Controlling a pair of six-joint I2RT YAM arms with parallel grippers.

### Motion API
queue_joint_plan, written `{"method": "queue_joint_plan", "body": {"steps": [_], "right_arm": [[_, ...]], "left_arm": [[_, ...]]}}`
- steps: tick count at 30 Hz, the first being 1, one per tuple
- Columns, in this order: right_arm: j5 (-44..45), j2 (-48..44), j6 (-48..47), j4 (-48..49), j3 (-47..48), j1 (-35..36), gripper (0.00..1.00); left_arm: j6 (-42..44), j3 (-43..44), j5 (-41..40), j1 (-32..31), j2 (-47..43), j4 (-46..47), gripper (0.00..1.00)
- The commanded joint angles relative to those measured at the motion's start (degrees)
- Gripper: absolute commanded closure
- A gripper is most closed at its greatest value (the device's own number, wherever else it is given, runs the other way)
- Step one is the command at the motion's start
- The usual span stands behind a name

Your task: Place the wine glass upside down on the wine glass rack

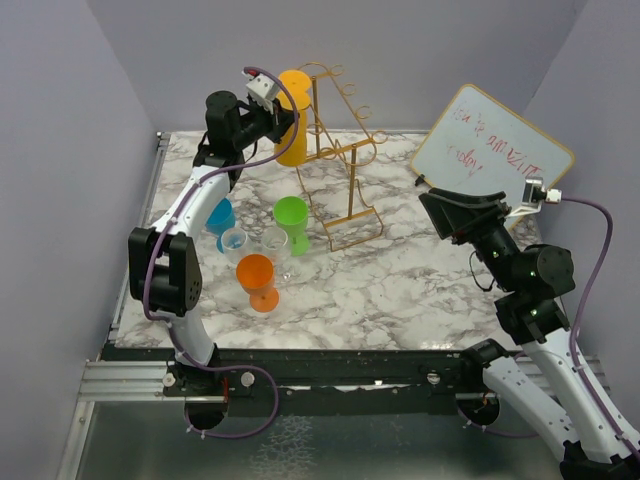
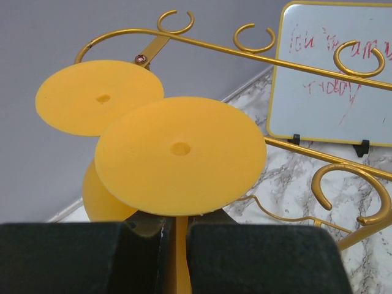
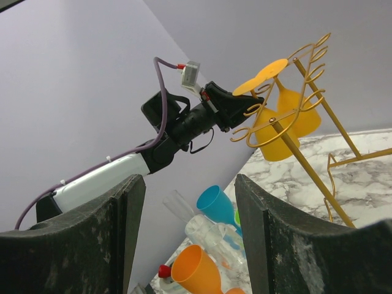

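My left gripper (image 2: 176, 229) is shut on the stem of a yellow wine glass (image 2: 180, 153) held upside down, its round base facing up. It hangs at the left end of the wine glass rack (image 2: 269, 58), a golden wire stand with curled loops on top. A second yellow glass (image 2: 98, 98) hangs inverted just beyond it, by the rail's end. From above, the yellow wine glass (image 1: 293, 130) is at the rack's (image 1: 340, 160) top left, with the left gripper (image 1: 283, 115) on it. My right gripper (image 3: 190, 202) stands open and empty, well away at the table's right (image 1: 450, 212).
On the marble table (image 1: 400, 290) stand a blue glass (image 1: 220, 215), a green glass (image 1: 292, 215), an orange glass (image 1: 257, 280) and clear glasses (image 1: 270, 245). A small whiteboard (image 1: 490, 150) leans at the back right. Grey walls close in behind and at both sides.
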Motion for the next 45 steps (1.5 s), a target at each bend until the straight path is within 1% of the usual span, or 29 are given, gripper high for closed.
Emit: {"method": "queue_joint_plan", "body": {"steps": [1,6,12,16,19,22,25,28,31,37,40,45], "right_arm": [[0.84,0.09,-0.14,0.36,-0.19,0.26,0.34],[0.77,0.59,-0.21,0.74,-0.17,0.22,0.34],[0.76,0.54,-0.26,0.81,-0.12,0.22,0.34],[0.6,0.78,-0.3,0.8,0.03,0.26,0.34],[0.61,0.73,-0.28,0.74,-0.07,0.22,0.34],[0.67,0.62,-0.22,0.65,-0.18,0.22,0.34],[0.61,0.61,-0.12,0.65,-0.22,0.33,0.34],[0.61,0.38,-0.13,0.55,-0.2,0.22,0.34],[0.74,0.24,-0.21,0.21,-0.09,0.26,0.34],[0.84,-0.32,-0.12,-0.89,0.19,0.23,0.34],[1.14,-0.7,-0.17,-2.79,0.8,0.32,0.34],[1.51,-0.65,-0.67,-7.06,2.56,0.23,0.34]], "left_arm": [[-0.56,-0.12,0.11,0.19,0.64,1.38,1.0],[-0.57,0.89,2.99,0.18,1.78,1.11,1.0],[-0.56,1.25,4.41,0.19,2.72,0.59,1.0],[-2.45,1.62,4.82,0.19,3.21,0.61,1.0],[-2.85,2.26,5.71,0.18,3.36,0.08,0.96],[-3.33,2.38,8.29,0.19,3.36,0.45,0.92],[-3.55,2.24,10.12,0.19,3.23,0.5,0.85],[-3.87,1.59,9.7,0.19,2.7,0.73,0.8],[-4.91,1.34,7.49,0.24,2.11,0.6,0.69],[-5.53,0.43,2.67,0.36,-0.97,-3.26,0.49],[-5.57,-3.23,-0.52,0.5,-4.19,-4.48,0.39],[-6.17,-9.2,-5.36,0.71,-11.08,-7.33,0.29]]}}
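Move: Just to the right of the left hand, which holds the wine glass upside down by its stem, is its place on the rack: the second ring, about 2 cm right and 1 cm back, roughly level. The first hung glass stands about 4 cm ahead and 1 cm left, its middle some 4 cm lower; the next empty ring is about 5 cm back, 5 cm right and 2 cm lower. From the right hand the second ring lies some 27 cm ahead, 24 cm left and 8 cm lower. Easing the held glass down, then right into the rack's second ring, the left hand travels barely 2 cm with a slight clockwise turn. Its fingers then spread from nearly shut to about two-thirds open, letting go of the stem, and it backs away leftward and a little down, about 3 cm, tipping downward to some 10 degrees. ##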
